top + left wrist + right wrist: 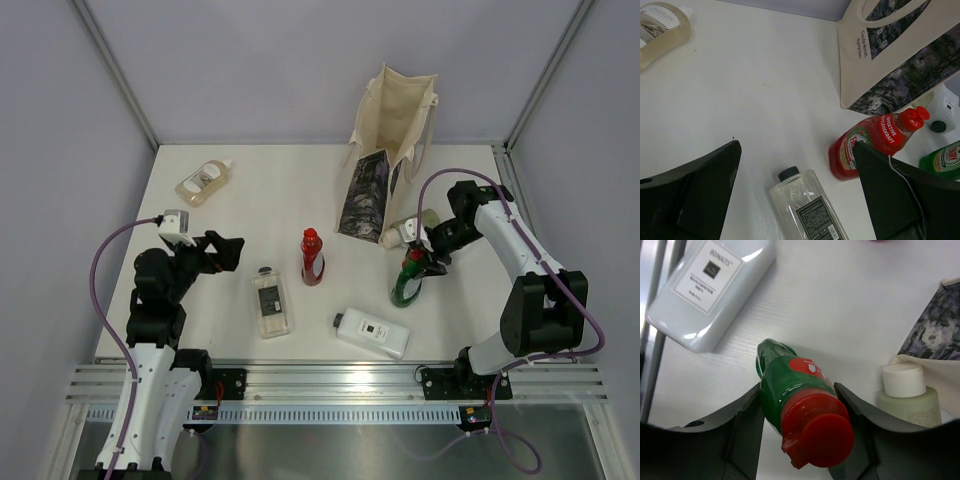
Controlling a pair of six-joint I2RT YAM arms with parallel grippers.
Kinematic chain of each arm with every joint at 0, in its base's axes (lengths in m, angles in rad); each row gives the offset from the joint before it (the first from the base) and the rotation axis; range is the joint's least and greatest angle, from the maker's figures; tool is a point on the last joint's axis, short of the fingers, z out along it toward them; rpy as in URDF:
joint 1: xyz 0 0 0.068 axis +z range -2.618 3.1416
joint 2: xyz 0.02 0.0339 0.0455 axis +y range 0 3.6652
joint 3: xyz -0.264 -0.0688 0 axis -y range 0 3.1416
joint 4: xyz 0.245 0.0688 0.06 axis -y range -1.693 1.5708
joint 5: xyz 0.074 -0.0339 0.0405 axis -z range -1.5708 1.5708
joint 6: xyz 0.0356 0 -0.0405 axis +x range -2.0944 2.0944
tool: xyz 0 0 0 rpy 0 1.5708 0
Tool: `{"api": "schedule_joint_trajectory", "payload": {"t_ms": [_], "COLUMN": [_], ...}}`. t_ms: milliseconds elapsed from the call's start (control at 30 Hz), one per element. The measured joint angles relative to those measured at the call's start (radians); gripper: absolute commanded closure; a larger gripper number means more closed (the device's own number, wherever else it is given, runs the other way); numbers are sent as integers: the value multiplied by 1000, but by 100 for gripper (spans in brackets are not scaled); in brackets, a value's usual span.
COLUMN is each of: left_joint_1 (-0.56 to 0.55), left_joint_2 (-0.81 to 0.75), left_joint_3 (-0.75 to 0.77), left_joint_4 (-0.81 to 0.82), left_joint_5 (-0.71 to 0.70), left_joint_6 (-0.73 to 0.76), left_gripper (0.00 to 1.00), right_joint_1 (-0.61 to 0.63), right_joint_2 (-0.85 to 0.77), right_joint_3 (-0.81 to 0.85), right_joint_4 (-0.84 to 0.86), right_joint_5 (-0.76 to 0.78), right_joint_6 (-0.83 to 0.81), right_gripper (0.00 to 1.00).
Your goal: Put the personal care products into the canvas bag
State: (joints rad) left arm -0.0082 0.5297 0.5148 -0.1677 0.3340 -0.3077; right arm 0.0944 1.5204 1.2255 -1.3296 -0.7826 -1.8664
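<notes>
The cream canvas bag (392,130) stands upright at the back right, its dark picture panel (910,75) facing the table. My right gripper (425,256) is shut on the neck of the dark green, red-capped bottle (785,375), which stands tilted on the table just in front of the bag. Beside it are a pale green cylinder (907,397) and a flat white bottle (946,111). On the table lie a red bottle (313,257), a clear rectangular bottle (270,302), another flat white bottle (372,333) and a peach bottle (203,182). My left gripper (225,250) hangs open above the clear bottle (807,205).
Grey walls close off the table on the left, back and right. A metal rail (340,385) with both arm bases runs along the near edge. The peach bottle lies close to the back left corner.
</notes>
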Motion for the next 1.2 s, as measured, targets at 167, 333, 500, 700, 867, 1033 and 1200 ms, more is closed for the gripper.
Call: {"api": "schedule_joint_trajectory", "payload": {"t_ms": [167, 333, 500, 700, 867, 1033, 1200], "left_joint_1": [0, 0, 0, 0, 0, 0, 0], "left_joint_2": [-1, -5, -4, 3, 11, 23, 23], "left_joint_3": [0, 0, 0, 0, 0, 0, 0], "left_joint_4": [0, 1, 2, 6, 11, 22, 21], "left_joint_5": [4, 7, 8, 12, 21, 27, 27], "left_joint_6": [-9, -18, -29, -40, -45, -53, -64], "left_gripper": [1, 1, 1, 1, 1, 1, 1], "right_joint_1": [0, 4, 24, 53, 61, 62, 62], "right_joint_2": [-1, -39, -141, -153, -18, 226, 438], "right_joint_3": [2, 20, 61, 244, 606, 1067, 1285], "right_joint_4": [1, 57, 359, 752, 889, 949, 982], "right_joint_5": [-134, -254, -294, -298, -216, -35, 202], "right_joint_6": [172, 502, 1014, 1567, 1827, 1888, 1827], "right_gripper": [100, 100, 100, 100, 100, 100, 100]}}
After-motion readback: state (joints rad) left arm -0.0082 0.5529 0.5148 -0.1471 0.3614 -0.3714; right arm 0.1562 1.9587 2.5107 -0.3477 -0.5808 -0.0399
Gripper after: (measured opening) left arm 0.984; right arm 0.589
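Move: Ahead and to the left of the right hand, which already grips the green bottle, stands the canvas bag: its middle about 23 cm forward, 7 cm left and some 4 cm higher. From that hand, the olive bottle lies about 14 cm ahead, 1 cm right, the labelled white bottle 10 cm back and 9 cm left, both some 11 cm lower. From the left hand, the bag is roughly 22 cm ahead, 37 cm right, 4 cm lower. Lifting the green bottle off the table with its grip kept, the right arm first eases up and left, then climbs fast and sweeps forward to above the bag's mouth, about 40 cm up and 25 cm forward in all, ending a little left of its start. The wrist swings the fingers up from slanting down-left to nearly level, pointing forward-left. ##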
